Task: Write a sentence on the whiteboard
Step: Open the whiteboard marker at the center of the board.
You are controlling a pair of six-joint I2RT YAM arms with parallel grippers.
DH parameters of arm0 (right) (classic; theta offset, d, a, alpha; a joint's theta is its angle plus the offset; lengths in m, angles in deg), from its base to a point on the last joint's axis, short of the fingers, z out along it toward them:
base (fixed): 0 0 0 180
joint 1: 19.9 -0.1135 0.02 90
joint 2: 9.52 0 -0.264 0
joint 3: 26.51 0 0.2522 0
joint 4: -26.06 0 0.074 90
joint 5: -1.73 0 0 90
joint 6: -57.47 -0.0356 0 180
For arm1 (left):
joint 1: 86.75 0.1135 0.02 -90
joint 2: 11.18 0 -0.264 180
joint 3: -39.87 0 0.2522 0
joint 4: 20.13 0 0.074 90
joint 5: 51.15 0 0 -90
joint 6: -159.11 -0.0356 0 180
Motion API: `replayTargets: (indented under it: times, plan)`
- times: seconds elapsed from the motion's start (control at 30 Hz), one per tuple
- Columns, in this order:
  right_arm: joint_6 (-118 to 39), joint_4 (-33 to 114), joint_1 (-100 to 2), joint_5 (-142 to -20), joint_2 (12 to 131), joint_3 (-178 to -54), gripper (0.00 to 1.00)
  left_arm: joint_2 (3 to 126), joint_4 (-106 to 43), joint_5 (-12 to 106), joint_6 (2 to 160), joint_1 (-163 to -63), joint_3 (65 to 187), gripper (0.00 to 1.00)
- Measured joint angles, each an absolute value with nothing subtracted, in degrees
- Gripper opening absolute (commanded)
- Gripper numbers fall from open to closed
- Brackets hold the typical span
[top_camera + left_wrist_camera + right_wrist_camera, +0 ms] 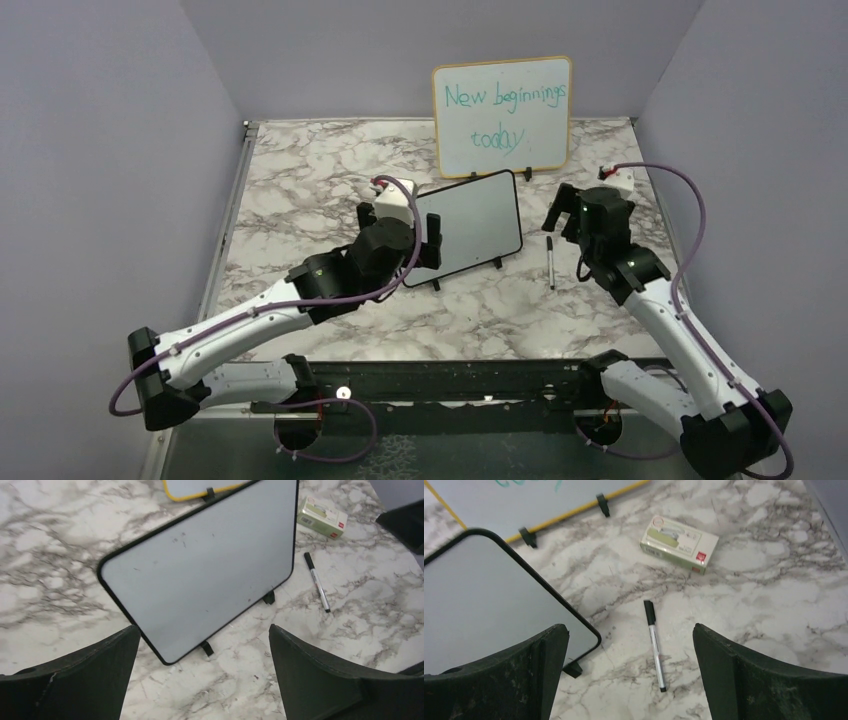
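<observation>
The small black-framed whiteboard (470, 225) stands tilted back on its black feet at mid-table. Its face (200, 575) is blank apart from faint smudges. My left gripper (204, 627) hovers open just before the board's lower left corner, with nothing between its fingers. A black-capped marker (550, 262) lies on the marble to the right of the board. My right gripper (630, 626) is open above the marker (654, 645), which lies loose well below its spread fingers, and the board's right corner (479, 600) sits at its left.
A larger yellow-framed board (503, 115) with teal writing stands in front of the back wall. A small white and green box (615, 181) lies at the back right, beyond the marker. Walls enclose the marble table (300, 170) on three sides.
</observation>
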State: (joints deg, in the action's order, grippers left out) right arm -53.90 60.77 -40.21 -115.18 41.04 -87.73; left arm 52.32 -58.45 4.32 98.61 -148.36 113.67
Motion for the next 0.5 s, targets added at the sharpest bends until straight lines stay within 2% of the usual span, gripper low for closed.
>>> replayTargets:
  times: [0.23,0.5]
  plan:
    - [-59.9,72.7,-40.2,-114.9,53.2,-92.3,1.0,46.3,-59.9,5.9,88.4,-138.4,115.6,0.99]
    - [-60.3,75.0,-40.2,-115.0,55.6,-92.4,1.0,44.5,-59.7,10.5,82.8,-126.7,115.6,0.99]
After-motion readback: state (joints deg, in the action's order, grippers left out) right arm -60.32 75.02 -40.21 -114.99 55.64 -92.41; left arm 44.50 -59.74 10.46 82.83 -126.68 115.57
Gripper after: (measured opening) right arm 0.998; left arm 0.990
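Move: The marker lies almost under the right gripper: about 4 cm ahead, 1 cm to its left and some 21 cm below. The green-and-white box is roughly 14 cm farther out than the marker and 6 cm to its right; the black-framed board's middle is about 24 cm to the marker's left and 6 cm farther out. From the left gripper the marker is some 34 cm to the right, 11 cm ahead and 23 cm below. Lower the right gripper about 8 cm, nearly straight down towards the marker, tipping its fingers some 20 degrees further downward and keeping them wide open; ease off near the end, still well above the table. Meanwhile swing the empty, open left gripper away from the black-framed board, about 11 cm left with some forward and upward travel, turning slightly counter-clockwise. ##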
